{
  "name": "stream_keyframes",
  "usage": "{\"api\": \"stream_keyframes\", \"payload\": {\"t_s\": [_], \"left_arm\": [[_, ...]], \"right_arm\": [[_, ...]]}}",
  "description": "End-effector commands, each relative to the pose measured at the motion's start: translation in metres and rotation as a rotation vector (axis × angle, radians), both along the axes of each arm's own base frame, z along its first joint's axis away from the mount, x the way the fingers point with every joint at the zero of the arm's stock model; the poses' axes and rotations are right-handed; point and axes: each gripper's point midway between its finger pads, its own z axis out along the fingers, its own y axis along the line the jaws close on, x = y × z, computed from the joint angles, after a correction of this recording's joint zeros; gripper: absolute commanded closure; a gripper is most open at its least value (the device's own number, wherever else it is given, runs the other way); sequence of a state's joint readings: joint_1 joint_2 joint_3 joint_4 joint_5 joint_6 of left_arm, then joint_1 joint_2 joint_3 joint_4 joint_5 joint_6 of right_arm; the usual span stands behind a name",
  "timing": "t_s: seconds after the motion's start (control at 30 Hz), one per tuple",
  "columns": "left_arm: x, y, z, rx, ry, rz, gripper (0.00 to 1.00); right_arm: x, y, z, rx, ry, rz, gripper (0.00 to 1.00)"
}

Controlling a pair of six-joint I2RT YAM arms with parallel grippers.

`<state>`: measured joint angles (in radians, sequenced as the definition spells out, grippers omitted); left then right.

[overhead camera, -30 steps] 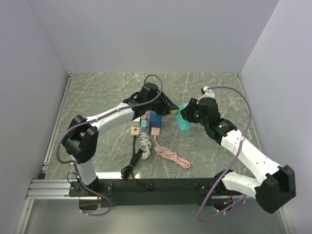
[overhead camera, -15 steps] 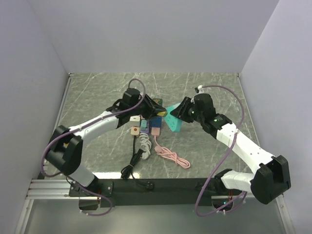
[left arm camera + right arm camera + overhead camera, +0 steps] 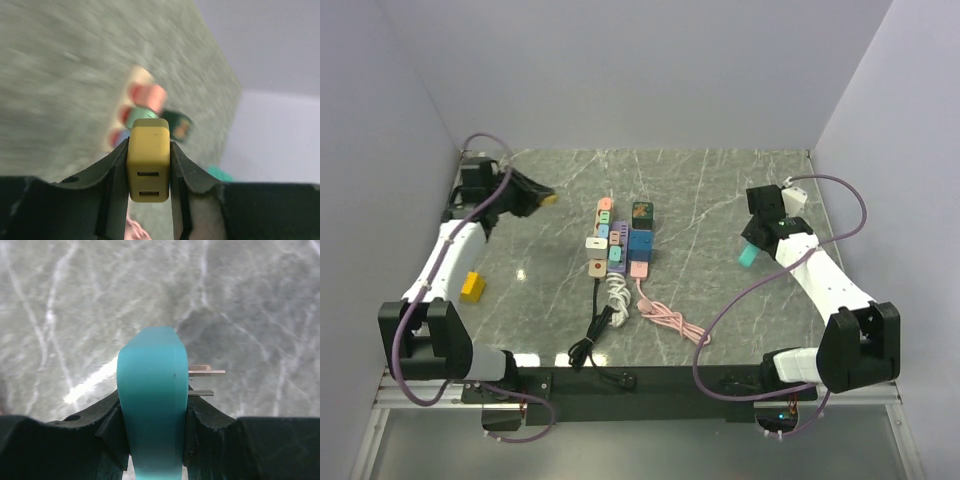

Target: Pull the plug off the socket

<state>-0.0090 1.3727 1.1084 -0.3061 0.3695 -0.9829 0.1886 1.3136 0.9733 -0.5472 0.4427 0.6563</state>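
My left gripper is shut on a yellow USB plug and holds it above the table's far left, well away from the power strips. In the left wrist view the yellow plug sits between both fingers, with the strips blurred beyond. My right gripper is shut on a teal plug at the right side. In the right wrist view the teal plug fills the jaws and its metal prongs are bare. Several coloured plugs still sit in the strips, next to big blue plugs on a pink strip.
A small yellow block lies on the table at the left. A coiled white cable, a pink cable and a black cable trail from the strips toward the front rail. Walls stand close on both sides.
Both arms have drawn away from the strips. The left swung to the far left with the yellow plug; the right pulled back to the right with the teal plug.
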Motion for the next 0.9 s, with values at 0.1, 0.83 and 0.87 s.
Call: {"api": "stream_keyframes", "payload": {"t_s": [0.1,0.83,0.87], "left_arm": [[-0.007,0.139,-0.034,0.245,0.075,0.254,1.00],[-0.042,0.239,-0.149,0.223,0.395,0.525,0.30],[-0.041,0.237,-0.147,0.215,0.385,0.518,0.24]], "right_arm": [[-0.008,-0.037,0.001,-0.050,-0.006,-0.140,1.00],[-0.018,-0.122,-0.018,-0.131,0.120,-0.515,1.00],[-0.017,-0.127,-0.019,-0.141,0.146,-0.528,1.00]]}}
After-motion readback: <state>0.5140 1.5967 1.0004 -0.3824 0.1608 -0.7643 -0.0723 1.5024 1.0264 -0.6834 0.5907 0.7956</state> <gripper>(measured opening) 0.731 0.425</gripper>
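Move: Left hand, already holding the small yellow plug: the bare patch where it goes lies about 22 cm to its left, 2 cm back and 21 cm below. The big yellow plug lies about 25 cm left and 16 cm back, the orange power strip roughly 14 cm right and 2 cm back, both some 21 cm lower. Right hand, holding the teal plug: open table lies about 13 cm right, 3 cm back and 12 cm below. The small yellow plug, still pinched at first, is swept some 23 cm left away from the orange strip, then taken down about 15 cm as the left hand swings counter-clockwise and tips fingers down; low over the bare patch the fingers open and let it go. The teal plug stays gripped while the right hand carries it about 11 cm right, sinking a little and turning clockwise some 25 degrees. ##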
